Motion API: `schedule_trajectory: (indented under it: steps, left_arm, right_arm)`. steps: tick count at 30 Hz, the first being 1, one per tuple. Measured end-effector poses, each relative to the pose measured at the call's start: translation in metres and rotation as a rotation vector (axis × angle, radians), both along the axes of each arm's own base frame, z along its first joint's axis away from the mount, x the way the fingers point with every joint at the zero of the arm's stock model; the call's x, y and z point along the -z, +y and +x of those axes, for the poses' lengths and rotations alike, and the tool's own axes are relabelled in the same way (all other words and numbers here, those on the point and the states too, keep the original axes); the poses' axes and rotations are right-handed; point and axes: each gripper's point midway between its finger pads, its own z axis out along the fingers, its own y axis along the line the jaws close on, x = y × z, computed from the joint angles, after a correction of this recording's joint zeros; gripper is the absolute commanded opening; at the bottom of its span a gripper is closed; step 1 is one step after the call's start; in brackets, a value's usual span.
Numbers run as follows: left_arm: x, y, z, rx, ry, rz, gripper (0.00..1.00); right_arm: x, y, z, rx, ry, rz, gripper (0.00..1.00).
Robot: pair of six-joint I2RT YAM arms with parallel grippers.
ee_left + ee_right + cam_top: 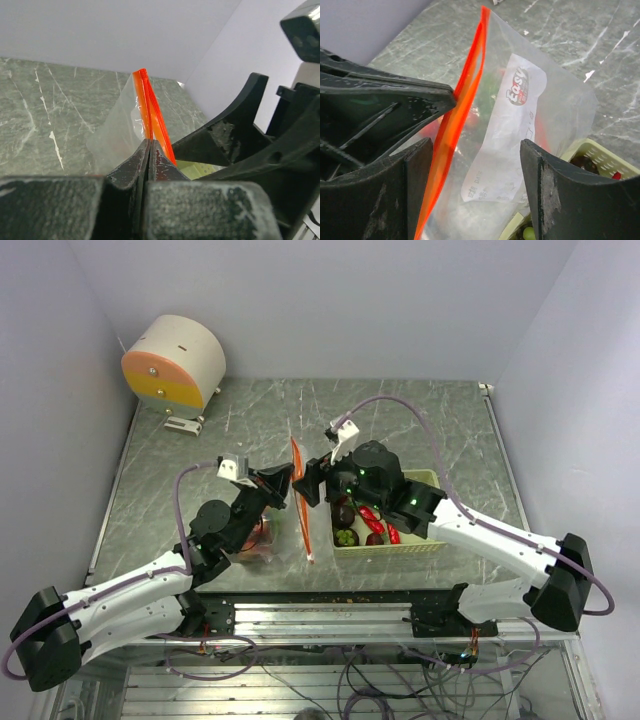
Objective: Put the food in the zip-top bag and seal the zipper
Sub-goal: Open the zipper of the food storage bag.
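The zip-top bag [270,525] stands on edge in the middle of the table, its orange-red zipper [300,495] uppermost. My left gripper [289,479] is shut on the zipper [150,112], and the strip rises straight out of its closed jaws [150,142]. My right gripper [309,481] faces it from the other side, open. Its fingers [417,175] straddle the zipper [457,117] and the bag's labelled wall [505,145] without pinching them. Red and green food shows dimly through the plastic [487,95]. More food, red chilies [372,518] and dark purple pieces, lies in the pale green basket [425,545].
A round cream and orange device [175,362] stands at the back left corner. The basket sits just right of the bag, under my right arm. Grey walls close in the marbled table [430,430] on three sides.
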Motion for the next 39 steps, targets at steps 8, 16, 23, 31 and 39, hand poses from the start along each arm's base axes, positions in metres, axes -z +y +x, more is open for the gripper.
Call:
schedule_trajectory:
  steps: [8, 16, 23, 31, 39]
  left_arm:
    - [-0.004, 0.001, -0.003, 0.011, -0.012, 0.001, 0.07]
    - [-0.006, 0.013, -0.007, -0.015, -0.013, 0.018, 0.13]
    - [-0.004, 0.003, -0.012, 0.046, -0.008, 0.049, 0.58]
    - [-0.010, -0.031, -0.026, 0.226, -0.002, 0.043, 0.71]
    - [-0.006, -0.034, -0.037, 0.285, 0.008, 0.045, 0.68]
  right_arm:
    - [0.012, -0.004, 0.014, 0.082, 0.011, -0.031, 0.13]
    - [0.016, -0.021, 0.027, 0.202, -0.003, -0.077, 0.00]
    - [0.007, -0.021, 0.025, 0.190, -0.010, -0.050, 0.00]
    - [-0.002, -0.014, 0.023, 0.172, -0.014, -0.020, 0.00]
    - [-0.005, -0.013, 0.024, 0.175, -0.020, -0.013, 0.00]
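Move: The orange zipper band stands about 2 cm to the right hand's left, level fore and aft and roughly 1 cm lower, between its open fingers. The left fingers are already shut on the band; the spot the right hand wants lies some 2 cm back and 1 cm right of them, 1 cm lower. The food basket's middle is roughly 19 cm right of the right hand, 6 cm back and 21 cm below. The bagged food lies about 9 cm left of the left hand, 15 cm back and 21 cm down. The right hand goes about 3 cm forward and 2 cm to its right, sinking a little and turning some 10 degrees clockwise as its fingers shut on one lip of the zipper, then keeps the pinch while rising about 2 cm. Only after that does the left hand open wide and let go of the band, swinging roughly 5 cm back and right with a 15-degree clockwise turn, so that its open fingers come around the band just behind the right fingertips. ##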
